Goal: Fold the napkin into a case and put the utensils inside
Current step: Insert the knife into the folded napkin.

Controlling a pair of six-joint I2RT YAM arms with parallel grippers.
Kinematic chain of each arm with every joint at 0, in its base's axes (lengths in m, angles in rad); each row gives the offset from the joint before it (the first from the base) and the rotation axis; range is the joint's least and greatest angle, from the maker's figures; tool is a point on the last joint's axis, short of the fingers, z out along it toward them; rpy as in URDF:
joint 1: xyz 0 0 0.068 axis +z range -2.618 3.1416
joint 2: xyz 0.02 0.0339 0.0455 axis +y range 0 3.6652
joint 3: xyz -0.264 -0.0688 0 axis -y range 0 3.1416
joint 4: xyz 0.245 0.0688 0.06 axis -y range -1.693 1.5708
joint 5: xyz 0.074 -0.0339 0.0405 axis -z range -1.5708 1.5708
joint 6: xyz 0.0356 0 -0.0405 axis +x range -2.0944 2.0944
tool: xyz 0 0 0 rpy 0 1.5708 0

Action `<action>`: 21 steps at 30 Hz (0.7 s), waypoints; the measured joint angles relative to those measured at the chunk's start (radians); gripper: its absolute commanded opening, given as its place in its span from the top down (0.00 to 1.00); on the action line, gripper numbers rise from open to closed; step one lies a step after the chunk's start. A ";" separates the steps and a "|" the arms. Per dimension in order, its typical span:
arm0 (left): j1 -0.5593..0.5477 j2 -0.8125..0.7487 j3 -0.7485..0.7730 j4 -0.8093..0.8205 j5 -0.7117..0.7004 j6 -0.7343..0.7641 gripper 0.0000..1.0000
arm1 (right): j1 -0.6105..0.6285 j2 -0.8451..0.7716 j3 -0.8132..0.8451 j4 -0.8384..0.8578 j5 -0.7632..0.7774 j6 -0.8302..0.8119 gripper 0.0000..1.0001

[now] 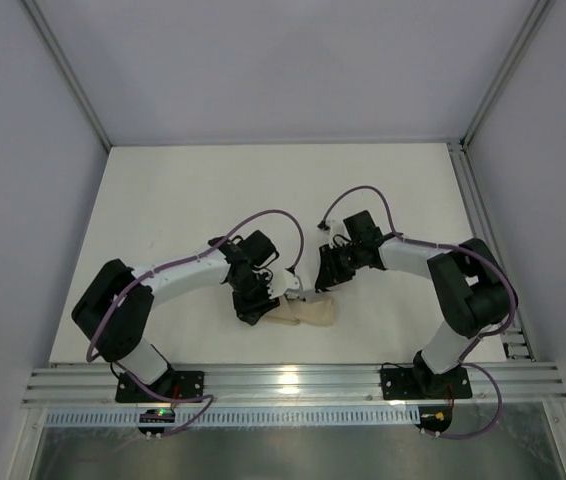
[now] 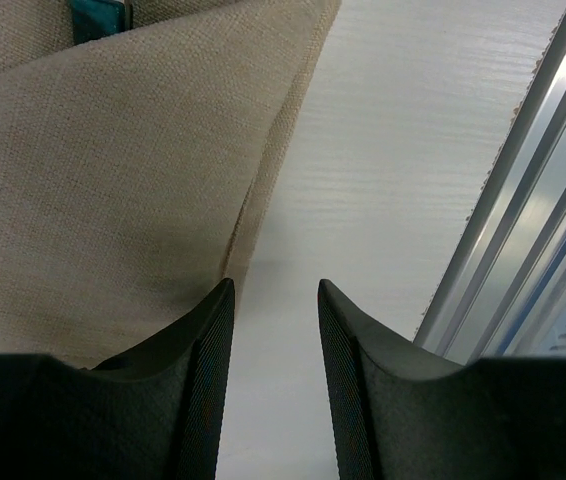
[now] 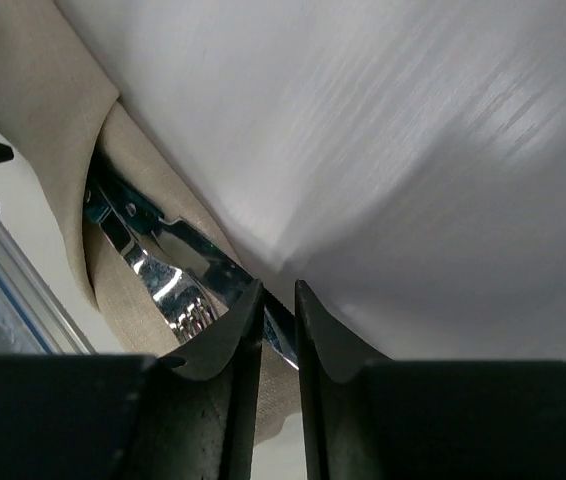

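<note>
The beige napkin lies folded as a narrow case [image 1: 311, 314] near the table's front edge, between the two arms. In the right wrist view the cloth [image 3: 33, 80] opens as a pocket, with the fork [image 3: 168, 285] and the knife [image 3: 198, 250] lying in it, silver ends outward. My right gripper [image 3: 278, 285] [image 1: 323, 283] hovers at the knife's tip, jaws nearly together with the blade in the gap; contact is unclear. My left gripper [image 2: 275, 285] [image 1: 263, 308] is open over bare table, its left finger against the napkin [image 2: 113, 180]. A teal handle [image 2: 98, 15] peeks from the fold.
An aluminium rail [image 1: 283, 385] [image 2: 533, 200] runs along the near edge, close to the left gripper's right side. Another rail [image 1: 478, 230] borders the table's right side. Grey enclosure walls stand round the white table [image 1: 183, 200].
</note>
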 measured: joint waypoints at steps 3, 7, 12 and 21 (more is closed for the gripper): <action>0.000 0.019 -0.005 0.013 0.000 0.000 0.61 | 0.008 -0.045 -0.032 -0.022 0.001 -0.001 0.80; 0.000 0.034 -0.018 0.017 0.000 0.001 0.63 | 0.016 -0.152 -0.053 -0.057 0.009 -0.003 0.81; 0.001 0.036 -0.021 0.018 0.002 0.003 0.62 | 0.035 -0.278 -0.055 -0.102 0.049 -0.005 0.73; 0.104 -0.011 0.014 -0.009 0.048 -0.002 0.57 | 0.050 -0.386 -0.086 -0.166 0.157 0.028 0.52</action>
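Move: The right hand is low at the blade end of the knife, fingertips close together; the knife's middle lies about 8 cm to its left, 2 cm back and 1 cm below. The fork's middle is some 10 cm left of this hand and 4 cm back, and the napkin's middle 9 cm left and 6 cm back. From the left hand, at the napkin's left end, the knife's middle is about 7 cm ahead and 16 cm to the right, roughly 3 cm lower. The right hand first draws back about 2 cm while still low at the knife's blade, then comes free and climbs some 6 cm above knife and fork, drifting a little right, its fingertips tilting about 10 degrees forward and the fingers spreading wide only near the top. The left hand dips about 1 cm at the napkin's left end, then lifts again and starts forward by 2 cm, its opening hardly changed. ##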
